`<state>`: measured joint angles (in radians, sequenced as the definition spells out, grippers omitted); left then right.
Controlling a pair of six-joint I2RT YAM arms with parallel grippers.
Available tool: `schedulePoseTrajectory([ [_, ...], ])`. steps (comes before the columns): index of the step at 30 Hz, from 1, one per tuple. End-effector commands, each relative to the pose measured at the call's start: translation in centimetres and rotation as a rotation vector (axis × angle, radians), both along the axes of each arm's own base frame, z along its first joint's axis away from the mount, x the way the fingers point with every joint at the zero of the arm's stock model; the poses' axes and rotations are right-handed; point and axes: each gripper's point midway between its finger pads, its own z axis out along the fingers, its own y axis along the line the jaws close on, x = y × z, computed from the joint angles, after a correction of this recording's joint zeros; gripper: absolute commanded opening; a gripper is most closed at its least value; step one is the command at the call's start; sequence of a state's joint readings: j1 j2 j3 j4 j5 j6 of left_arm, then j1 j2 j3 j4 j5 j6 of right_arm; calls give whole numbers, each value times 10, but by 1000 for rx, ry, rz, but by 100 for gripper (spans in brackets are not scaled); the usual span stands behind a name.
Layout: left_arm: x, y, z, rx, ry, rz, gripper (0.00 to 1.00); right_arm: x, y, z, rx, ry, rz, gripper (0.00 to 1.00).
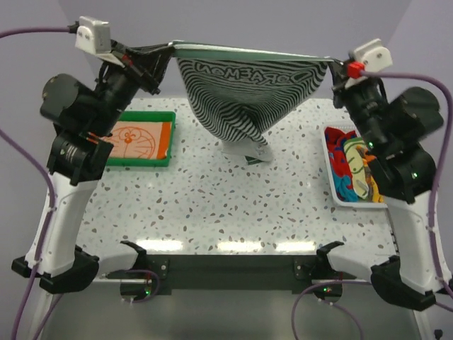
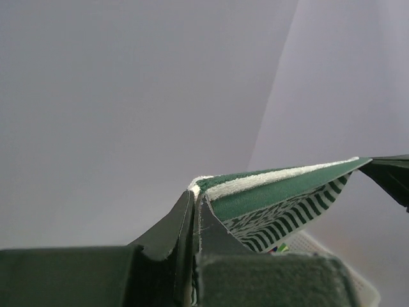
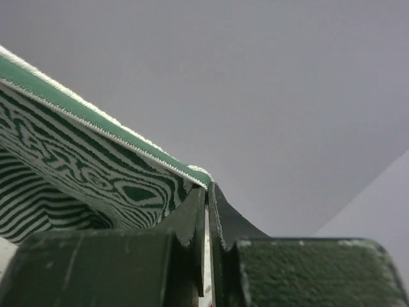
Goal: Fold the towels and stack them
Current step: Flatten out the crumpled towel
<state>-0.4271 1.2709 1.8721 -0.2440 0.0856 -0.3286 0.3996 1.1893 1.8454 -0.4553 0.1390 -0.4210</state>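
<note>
A black-and-white striped towel (image 1: 244,92) with a green hem hangs stretched between both grippers above the far side of the table, its lower point touching the tabletop. My left gripper (image 1: 164,49) is shut on its left top corner, and in the left wrist view (image 2: 194,192) the green hem (image 2: 268,192) runs off to the right. My right gripper (image 1: 334,65) is shut on the right top corner; the right wrist view (image 3: 208,190) has the striped towel (image 3: 77,166) at the left. An orange towel with a cartoon drawing (image 1: 140,140) lies folded in the green tray. More towels (image 1: 354,166) sit crumpled in the white basket.
The green tray (image 1: 170,138) stands at the left of the speckled table (image 1: 226,205). The white mesh basket (image 1: 331,170) stands at the right edge. Both arm bases sit at the near edge, with purple cables at each side.
</note>
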Motion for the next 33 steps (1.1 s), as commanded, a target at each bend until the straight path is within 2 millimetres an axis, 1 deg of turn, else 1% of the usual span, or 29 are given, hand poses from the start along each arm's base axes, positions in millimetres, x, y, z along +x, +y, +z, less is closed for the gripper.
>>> schedulePoseTrajectory([
  [1,-51,38,55,-25,-214,71,0,-49,-28,38,-11,-135,-22,0],
  [2,-63,36,59,-20,-235,39,0,-70,-32,52,1,-176,-2,0],
  [3,-76,38,65,-23,-257,24,0,-78,-32,53,-4,-177,16,0],
  [4,-83,38,67,-27,-259,8,0,-88,-32,58,-6,-191,34,0],
  [6,-103,41,79,-36,-298,-22,0,-111,-31,73,-3,-239,81,0],
  [7,-109,40,82,-40,-300,-41,0,-117,-33,77,4,-252,85,0],
  [8,-119,43,91,-48,-323,-46,0,-126,-31,86,5,-280,108,0],
  [10,-125,42,96,-53,-325,-66,0,-131,-31,91,4,-292,121,0],
  [11,-134,45,105,-62,-349,-68,0,-137,-32,99,7,-312,124,0],
  [13,-128,42,107,-61,-336,-71,0,-132,-32,103,3,-320,115,0],
  [14,-132,46,116,-74,-353,-63,0,-132,-35,108,6,-331,100,0],
  [15,-121,42,115,-70,-335,-56,0,-129,-37,111,11,-337,79,0],
  [17,-113,47,122,-86,-330,-18,0,-116,-36,113,11,-332,57,0],
  [18,-96,44,117,-84,-303,3,0,-111,-37,118,19,-348,44,0],
  [19,-86,49,117,-92,-297,50,0,-97,-37,116,15,-336,13,0],
  [20,-75,48,113,-91,-281,65,0,-86,-36,115,10,-330,-4,0],
  [21,-52,41,104,-78,-246,79,0,-76,-37,116,9,-331,-29,0],
  [22,-37,39,99,-72,-234,99,0,-66,-41,115,1,-323,-72,0],
  [23,-24,35,94,-67,-214,109,0,-39,-35,106,-17,-287,-94,0],
  [24,5,25,79,-45,-176,120,0,-27,-34,106,-22,-288,-112,0],
  [25,19,22,76,-42,-171,135,0,-10,-37,100,-36,-268,-164,0],
  [26,36,24,69,-39,-149,177,0,18,-31,89,-56,-235,-190,0],
  [27,71,16,48,-5,-105,208,0,34,-30,87,-63,-236,-216,0],
  [28,83,19,50,-12,-107,235,0,47,-30,82,-86,-223,-245,0],
  [29,98,19,44,-12,-94,250,0,58,-31,80,-90,-218,-271,0],
  [30,134,15,19,2,-40,263,0,89,-21,63,-113,-186,-277,0],
  [31,145,14,16,-5,-42,248,0,102,-21,56,-124,-176,-290,0],
  [32,160,13,6,-8,-23,244,0,116,-20,47,-131,-161,-299,0],
  [33,187,15,-17,-16,23,248,0,139,-15,30,-144,-136,-304,0],
])
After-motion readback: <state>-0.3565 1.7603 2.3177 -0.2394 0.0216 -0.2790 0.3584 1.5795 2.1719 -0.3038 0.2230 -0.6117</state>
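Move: I hold the towel's two upper corners high over the table, its loose end bunched some 45 cm below and 10 cm ahead of both hands, about 18 cm right of my left hand and 16 cm left of my right. The clear table where it will lie centres 10 cm ahead and 60 cm below, 15 cm right of my left hand, 19 cm left of my right. The green tray is 23 cm ahead and 25 cm left of my left hand; the white basket is 11 cm ahead and 25 cm right of my right. Keeping both corners pinched and the top edge stretched, I draw both hands back about 12 cm while lifting them some 9 cm and tipping my fingers up about 15 degrees. Then I reverse and sweep both quickly forward some 25 cm over the table, sinking and tipping the fingers down again late in the sweep. ##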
